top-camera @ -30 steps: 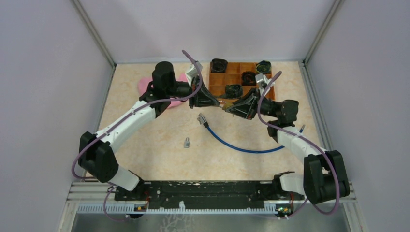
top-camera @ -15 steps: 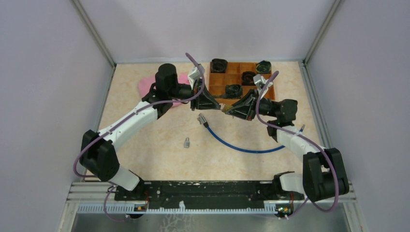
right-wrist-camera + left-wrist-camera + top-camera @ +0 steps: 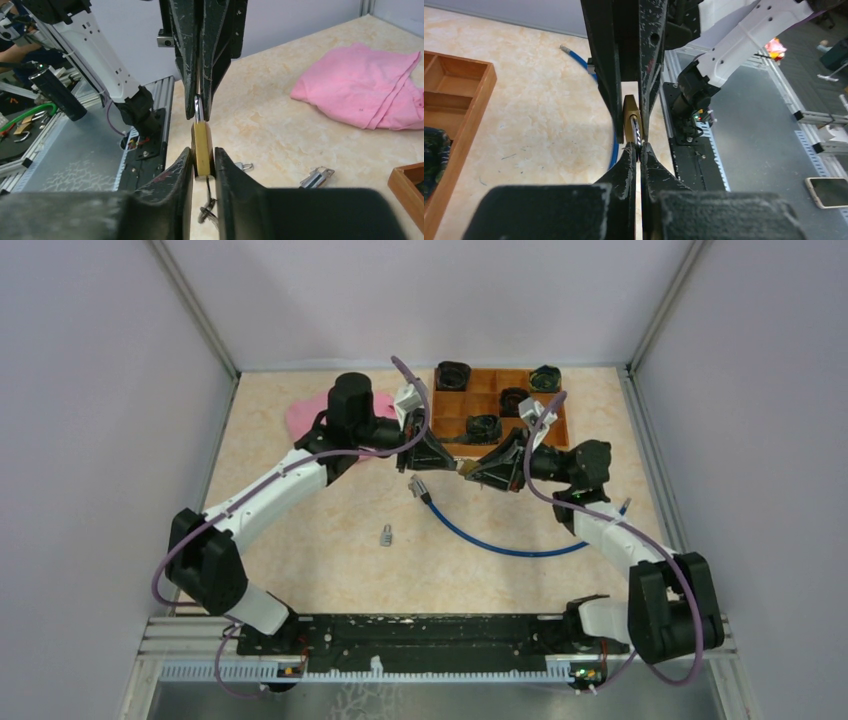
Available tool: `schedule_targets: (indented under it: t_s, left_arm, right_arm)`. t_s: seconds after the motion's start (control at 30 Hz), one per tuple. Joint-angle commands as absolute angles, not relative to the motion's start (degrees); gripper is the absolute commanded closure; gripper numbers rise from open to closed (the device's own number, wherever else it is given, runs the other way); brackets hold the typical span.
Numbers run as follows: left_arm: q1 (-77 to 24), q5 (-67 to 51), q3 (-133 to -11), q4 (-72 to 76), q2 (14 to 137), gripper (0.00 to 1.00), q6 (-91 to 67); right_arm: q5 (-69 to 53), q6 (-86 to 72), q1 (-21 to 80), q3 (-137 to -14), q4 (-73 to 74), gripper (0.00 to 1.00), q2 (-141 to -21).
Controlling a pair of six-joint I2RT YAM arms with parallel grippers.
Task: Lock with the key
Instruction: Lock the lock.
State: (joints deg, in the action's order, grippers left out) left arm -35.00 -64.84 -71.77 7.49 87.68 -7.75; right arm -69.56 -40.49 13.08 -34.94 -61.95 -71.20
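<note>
A brass padlock [image 3: 202,146] is held above the table where my two grippers meet [image 3: 463,466]. My right gripper [image 3: 203,156] is opening around its brass body. The silver shackle [image 3: 198,109] points away into my left gripper [image 3: 638,149], which is shut on the shackle's tip [image 3: 636,132]. In the left wrist view the brass body [image 3: 629,111] shows just beyond my fingertips, between the right gripper's fingers. The key [image 3: 206,187], seen edge-on and thin, sticks out of the padlock's underside between my right fingers, with a ring hanging from it.
A small silver padlock [image 3: 386,535] lies on the table nearer the arm bases. A blue cable [image 3: 500,543] curves across the middle, its connector [image 3: 418,486] just under the grippers. A pink cloth [image 3: 305,415] lies at the back left, a wooden compartment tray [image 3: 455,430] with black parts at the back.
The left arm has shifted a little to the right and the right wrist has leaned slightly left. The padlock has come down a little with both grippers, and the right one is opening around it.
</note>
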Motion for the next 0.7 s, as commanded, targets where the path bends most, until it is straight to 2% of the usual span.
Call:
schedule_targets:
  t_s: [0.0, 0.1, 0.17, 0.43, 0.67]
  left_arm:
    - [-40.4, -62.3, -74.8, -2.3, 88.2, 1.00, 2.4]
    - [-39.4, -61.0, -76.0, -6.3, 87.5, 1.00, 6.3]
    - [-38.8, -60.4, -76.4, -8.6, 86.8, 1.00, 8.5]
    - [-37.1, -58.9, -76.3, -14.7, 84.5, 1.00, 15.0]
    - [-36.4, -60.3, -75.2, -13.7, 82.7, 1.00, 14.6]
  right_arm:
    - [-65.9, -26.8, 15.6, -41.7, -46.9, 0.75, -68.8]
    - [-67.1, -16.4, 14.7, -45.4, -32.1, 0.55, -68.0]
    - [-67.3, -9.6, 14.3, -47.6, -22.4, 0.50, -67.3]
    - [-67.9, 12.5, 14.1, -53.7, 5.4, 0.46, -65.1]
    - [-67.3, 21.2, 14.1, -52.8, 14.4, 0.44, -64.8]
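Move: The brass padlock links the two hands: the left fingers grip its shackle, with its body about 3 cm to their right, and the right fingers hold the body nearly at their hand point, 1 cm to the left. Its keys hang about 5 cm below the right hand and 1 cm to its right. From the left hand, on the table about 28 cm below, the combination lock lies 8 cm ahead and 14 cm left, the hose connector 20 cm ahead and 8 cm left. The right fingers let go of the padlock body, opening to about half their range, while the left fingers keep their pinch on the shackle. Both hands sink roughly 3 cm. The right swings forward 1–2 cm and partly back, easing away from the padlock to its right as its fingers tip down nearly 20 degrees; the left tilts only slightly. ##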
